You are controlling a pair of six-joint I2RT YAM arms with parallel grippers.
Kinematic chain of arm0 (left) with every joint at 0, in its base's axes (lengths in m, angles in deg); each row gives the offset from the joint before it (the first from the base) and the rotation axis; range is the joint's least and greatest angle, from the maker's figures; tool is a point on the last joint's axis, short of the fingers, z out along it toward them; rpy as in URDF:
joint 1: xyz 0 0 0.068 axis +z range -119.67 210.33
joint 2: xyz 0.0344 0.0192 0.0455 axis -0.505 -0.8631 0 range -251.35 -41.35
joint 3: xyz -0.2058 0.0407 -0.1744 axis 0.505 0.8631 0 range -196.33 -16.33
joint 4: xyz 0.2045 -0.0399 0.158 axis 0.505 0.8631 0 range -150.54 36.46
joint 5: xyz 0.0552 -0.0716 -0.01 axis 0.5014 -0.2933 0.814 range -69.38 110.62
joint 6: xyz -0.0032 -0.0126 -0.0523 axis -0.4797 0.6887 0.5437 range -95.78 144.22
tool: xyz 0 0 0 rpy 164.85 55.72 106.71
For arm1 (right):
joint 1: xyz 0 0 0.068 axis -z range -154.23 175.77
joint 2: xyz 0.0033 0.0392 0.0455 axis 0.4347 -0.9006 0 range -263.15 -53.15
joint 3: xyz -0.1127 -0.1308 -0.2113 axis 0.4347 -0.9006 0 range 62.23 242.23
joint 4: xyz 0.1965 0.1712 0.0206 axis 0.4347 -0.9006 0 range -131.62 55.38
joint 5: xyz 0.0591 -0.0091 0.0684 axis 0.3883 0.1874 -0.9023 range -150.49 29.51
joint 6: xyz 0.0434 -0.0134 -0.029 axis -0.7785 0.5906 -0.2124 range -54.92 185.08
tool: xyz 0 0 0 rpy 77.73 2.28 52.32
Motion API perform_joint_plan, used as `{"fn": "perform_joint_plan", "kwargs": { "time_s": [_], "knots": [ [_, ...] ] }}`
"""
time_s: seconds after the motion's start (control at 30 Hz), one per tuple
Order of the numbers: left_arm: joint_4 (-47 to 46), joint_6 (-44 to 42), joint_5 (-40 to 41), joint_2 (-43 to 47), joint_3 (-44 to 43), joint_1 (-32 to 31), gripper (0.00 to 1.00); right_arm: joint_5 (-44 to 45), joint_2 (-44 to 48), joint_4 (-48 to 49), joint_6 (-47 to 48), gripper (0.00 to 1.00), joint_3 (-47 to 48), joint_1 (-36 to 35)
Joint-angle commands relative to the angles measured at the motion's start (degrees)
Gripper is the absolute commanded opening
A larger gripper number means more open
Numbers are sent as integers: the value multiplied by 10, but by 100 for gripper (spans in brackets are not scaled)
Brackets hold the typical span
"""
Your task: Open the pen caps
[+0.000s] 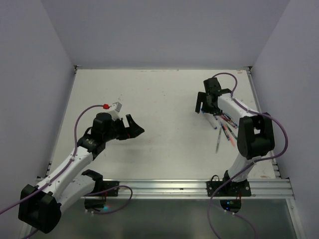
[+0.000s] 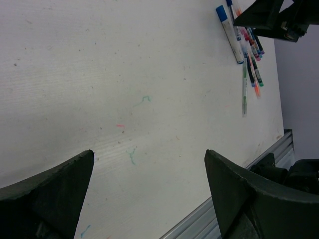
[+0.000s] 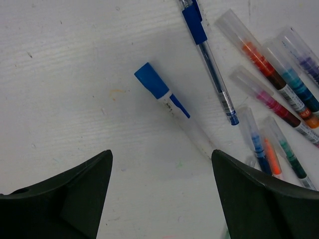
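A pale-barrelled pen with a blue pen cap (image 3: pixel 152 81) lies on the white table just ahead of my right gripper (image 3: pixel 162 152). That gripper is open and holds nothing. Beside it lies a clear blue pen (image 3: pixel 212 69) with a blue cap (image 3: pixel 194 22), and several clear-capped coloured pens (image 3: pixel 279 84) sit to the right. From above, the pile of pens (image 1: pixel 224 128) lies just near of the right gripper (image 1: pixel 203 107). My left gripper (image 1: pixel 135 127) hovers open and empty over bare table at centre-left, far from the pens (image 2: pixel 247 47). The left gripper (image 2: pixel 149 152) faces them.
A metal rail (image 1: pixel 174 186) runs along the table's near edge. Pale walls close in the back and both sides. A purple cable with a red plug (image 1: pixel 105 106) loops over the left arm. Faint ink marks (image 2: pixel 143 99) dot the tabletop.
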Motion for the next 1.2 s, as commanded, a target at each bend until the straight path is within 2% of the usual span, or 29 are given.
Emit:
{"fn": "perform_joint_plan", "kwargs": {
  "time_s": [0.0,0.27,0.57,0.83,1.03,1.07,1.1,1.17],
  "knots": [
    [-30,-17,-8,-5,-17,-2,95,3,-26,28,23,84,42,3],
    [-28,-22,-8,-7,-19,-2,95,-5,-84,27,40,82,74,6],
    [-25,-25,-13,-11,-21,-2,95,-7,-125,38,46,72,88,14],
    [-18,-26,-14,-7,-19,-2,95,-20,-167,34,53,49,121,13],
    [-15,-25,-16,-1,-20,-2,95,-8,-187,27,55,18,135,8],
    [-14,-25,-15,0,-20,-2,95,-3,-190,23,55,5,137,3],
    [-15,-25,-17,0,-19,-2,94,0,-192,18,51,0,138,-1],
    [-24,-24,-23,3,-15,-2,93,-1,-183,14,48,0,139,-19]
  ]
}}
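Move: The blue marker cap lies roughly 5 cm ahead of the right hand, 1 cm to its left and 6 cm below; its barrel trails back and to the right. The blue pen lies about 3 cm farther out than the cap and 6 cm to its right. The pink felt pen is level with the hand and some 11 cm to its right. From the left hand, the cap is about 19 cm ahead, 35 cm to the right and 13 cm below. Bring the open right gripper forward and down onto the blue marker cap, about 5 cm each way: ease forward first, then sink mostly straight down, then slide forward another 2 cm or so at table level while shutting the fingers. Pinch the cap from both sides, keeping the wrist nearly steady. ##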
